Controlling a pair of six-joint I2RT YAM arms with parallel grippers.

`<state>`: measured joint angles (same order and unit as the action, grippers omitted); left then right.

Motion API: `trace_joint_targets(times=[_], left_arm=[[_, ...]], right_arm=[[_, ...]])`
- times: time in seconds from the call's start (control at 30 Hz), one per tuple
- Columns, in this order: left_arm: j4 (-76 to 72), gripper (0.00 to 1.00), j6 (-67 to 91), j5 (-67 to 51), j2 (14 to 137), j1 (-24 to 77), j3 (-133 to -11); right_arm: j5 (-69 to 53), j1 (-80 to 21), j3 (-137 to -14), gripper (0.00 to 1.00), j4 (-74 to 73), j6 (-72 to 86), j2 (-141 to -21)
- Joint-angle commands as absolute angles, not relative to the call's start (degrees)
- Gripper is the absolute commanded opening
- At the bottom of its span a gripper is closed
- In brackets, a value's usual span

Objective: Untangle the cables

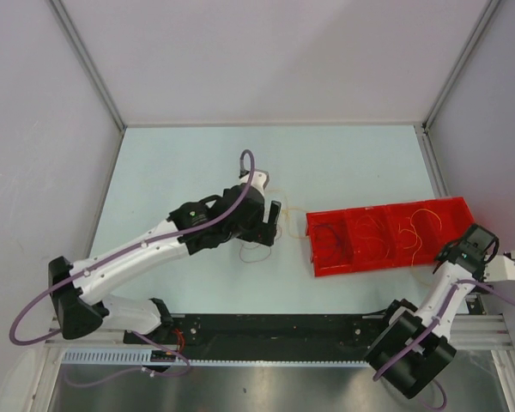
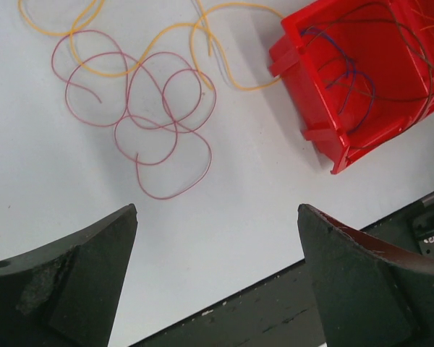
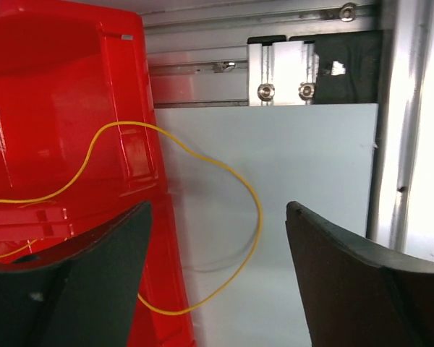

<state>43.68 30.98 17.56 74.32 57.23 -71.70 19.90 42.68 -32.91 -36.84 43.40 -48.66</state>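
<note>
Thin red cable (image 2: 152, 123) lies in loose overlapping rings on the white table, with an orange-yellow cable (image 2: 166, 32) curling past it toward the red bin (image 2: 298, 54). Dark purple cables (image 2: 351, 79) lie inside that bin. My left gripper (image 2: 217, 210) is open and empty, hovering over bare table just short of the red rings; from above it (image 1: 272, 225) sits left of the bin (image 1: 378, 268). My right gripper (image 3: 218, 206) is open at the bin's right end (image 3: 58, 108). A yellow cable (image 3: 254, 210) loops out over the bin wall and hangs between its jaws, untouched.
The bin has four compartments, each with wire loops. A black rail (image 1: 266, 326) runs along the table's near edge. An aluminium frame post (image 3: 282, 79) and the enclosure wall stand close on the right of the right gripper (image 1: 453, 254).
</note>
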Motion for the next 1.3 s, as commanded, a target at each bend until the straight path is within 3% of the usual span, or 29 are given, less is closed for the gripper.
trace_joint_targets(times=[0.0, 0.13, 0.2, 0.87, 1.23, 1.27], left_arm=[[44.9, 0.98, 32.3, 17.6, 68.5, 57.0, -69.2], [47.1, 0.98, 31.6, 18.2, 65.7, 57.0, -69.0], [47.6, 0.98, 31.5, 18.5, 64.5, 57.0, -68.6], [48.3, 0.98, 29.6, 21.7, 60.8, 56.8, -65.1], [48.5, 0.98, 29.3, 23.2, 60.6, 56.5, -64.4], [48.5, 0.98, 29.4, 23.5, 60.4, 56.5, -64.3]], right_arm=[[17.5, 43.2, -30.6, 0.77, -28.7, 41.0, -51.7], [18.6, 43.2, -29.9, 0.69, -25.6, 39.1, -53.6], [19.1, 43.2, -29.3, 0.56, -23.9, 38.2, -55.0], [17.1, 43.8, -26.9, 0.51, -13.8, 34.4, -65.6], [16.1, 44.4, -26.9, 0.15, -12.9, 34.2, -67.2], [16.1, 44.3, -27.0, 0.05, -13.0, 34.1, -67.1]])
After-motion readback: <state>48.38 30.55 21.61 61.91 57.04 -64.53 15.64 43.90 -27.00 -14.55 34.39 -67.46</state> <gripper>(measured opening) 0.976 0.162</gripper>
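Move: The stretch of yellow cable looped out over the red bin's near wall hangs about 7 cm below the right hand, some 3 cm ahead and 2 cm to its right. The bin's right-end cell is centred roughly 8 cm ahead, 3 cm left and 10 cm below; the red cable's cell is some 20 cm left and 6 cm ahead. From the left hand that yellow stretch lies about 53 cm right and 5 cm back. Right hand sinks nearly 7 cm, easing forward, fingers closing onto the yellow cable; left draws 6 cm left. ##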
